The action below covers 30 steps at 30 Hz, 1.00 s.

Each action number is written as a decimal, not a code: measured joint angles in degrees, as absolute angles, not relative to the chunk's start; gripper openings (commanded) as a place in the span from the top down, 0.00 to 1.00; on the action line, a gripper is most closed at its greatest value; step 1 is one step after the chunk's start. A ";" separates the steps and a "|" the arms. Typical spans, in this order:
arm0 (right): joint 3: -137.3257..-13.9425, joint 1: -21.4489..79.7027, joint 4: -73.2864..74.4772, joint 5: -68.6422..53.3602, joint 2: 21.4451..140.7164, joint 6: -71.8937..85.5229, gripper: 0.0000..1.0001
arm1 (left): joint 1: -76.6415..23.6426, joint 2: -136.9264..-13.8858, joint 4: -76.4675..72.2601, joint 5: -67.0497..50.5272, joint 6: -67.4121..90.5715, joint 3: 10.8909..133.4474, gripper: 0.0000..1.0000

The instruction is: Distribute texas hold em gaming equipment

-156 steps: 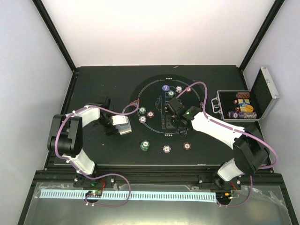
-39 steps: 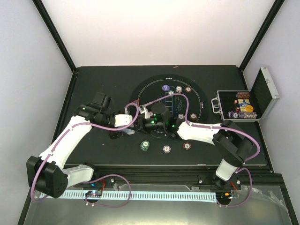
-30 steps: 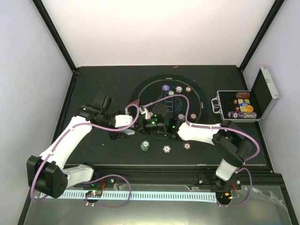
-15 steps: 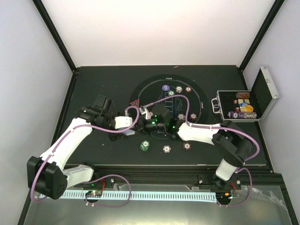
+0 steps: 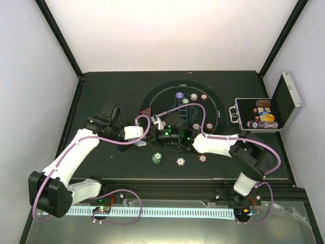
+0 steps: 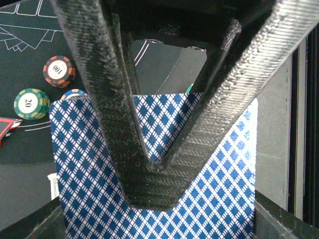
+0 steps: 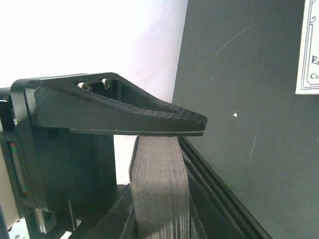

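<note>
In the right wrist view my right gripper is shut on a thick deck of playing cards, held by its faces. From the left wrist, the top card's blue-and-white diamond back fills the view. My left gripper is partly open, its tips against that card; I cannot tell whether they pinch it. From above, the left gripper and right gripper meet at the mat's left rim. Green, white and red chips lie near me. A purple button and a red triangle marker lie farther back.
The round black mat covers the table's middle. The open silver case with chips stands at the right. More chips sit right of the grippers. A red chip and a green chip show beyond the card.
My left gripper has moved a little right, up to the deck, its opening almost unchanged. The right gripper has moved left and closed on the deck.
</note>
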<state>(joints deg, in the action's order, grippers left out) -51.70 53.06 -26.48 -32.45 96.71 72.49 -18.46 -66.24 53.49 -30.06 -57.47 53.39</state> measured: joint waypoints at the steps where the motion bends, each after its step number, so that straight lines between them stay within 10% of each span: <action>1: -51.66 53.06 -26.76 -32.45 96.71 72.53 0.91 | -18.46 -65.93 53.47 -30.00 -57.17 53.34 0.69; 7: -51.27 53.08 -28.10 -32.51 96.71 72.51 0.91 | -18.46 -64.60 53.32 -29.85 -55.57 53.06 0.98; 20: -56.62 53.28 -12.29 -28.38 96.20 63.64 0.31 | -18.52 -64.49 53.56 -28.53 -53.36 53.10 0.98; 30: -58.48 53.30 -9.50 -31.81 97.89 61.67 0.28 | -18.52 -64.51 53.69 -27.07 -53.78 53.10 0.98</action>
<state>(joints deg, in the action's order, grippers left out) -58.48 53.30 -9.50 -31.81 97.89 61.67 -18.52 -64.51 53.69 -27.07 -53.78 53.10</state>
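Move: The card deck is already gripped by both hands: its middle lies about 1 cm right of the left hand point and 1 cm left of the right hand's, level with both. From either hand, the printed card on the table is about 6 cm ahead, 5 cm left and 14 cm below. The tall green stack stands about 5 cm back and 6 cm right, the all-in button about 16 cm ahead and 1 cm right, both roughly 13 cm down. Opening wide after a brief hold, the right fingers let go of the deck's two faces, while that hand sinks about 2 cm and its left-pointing fingers dip some 10 degrees, staying around the deck rather than drawing back. The left hand stays nearly in place, turning only slightly, and keeps its grip on the deck. ##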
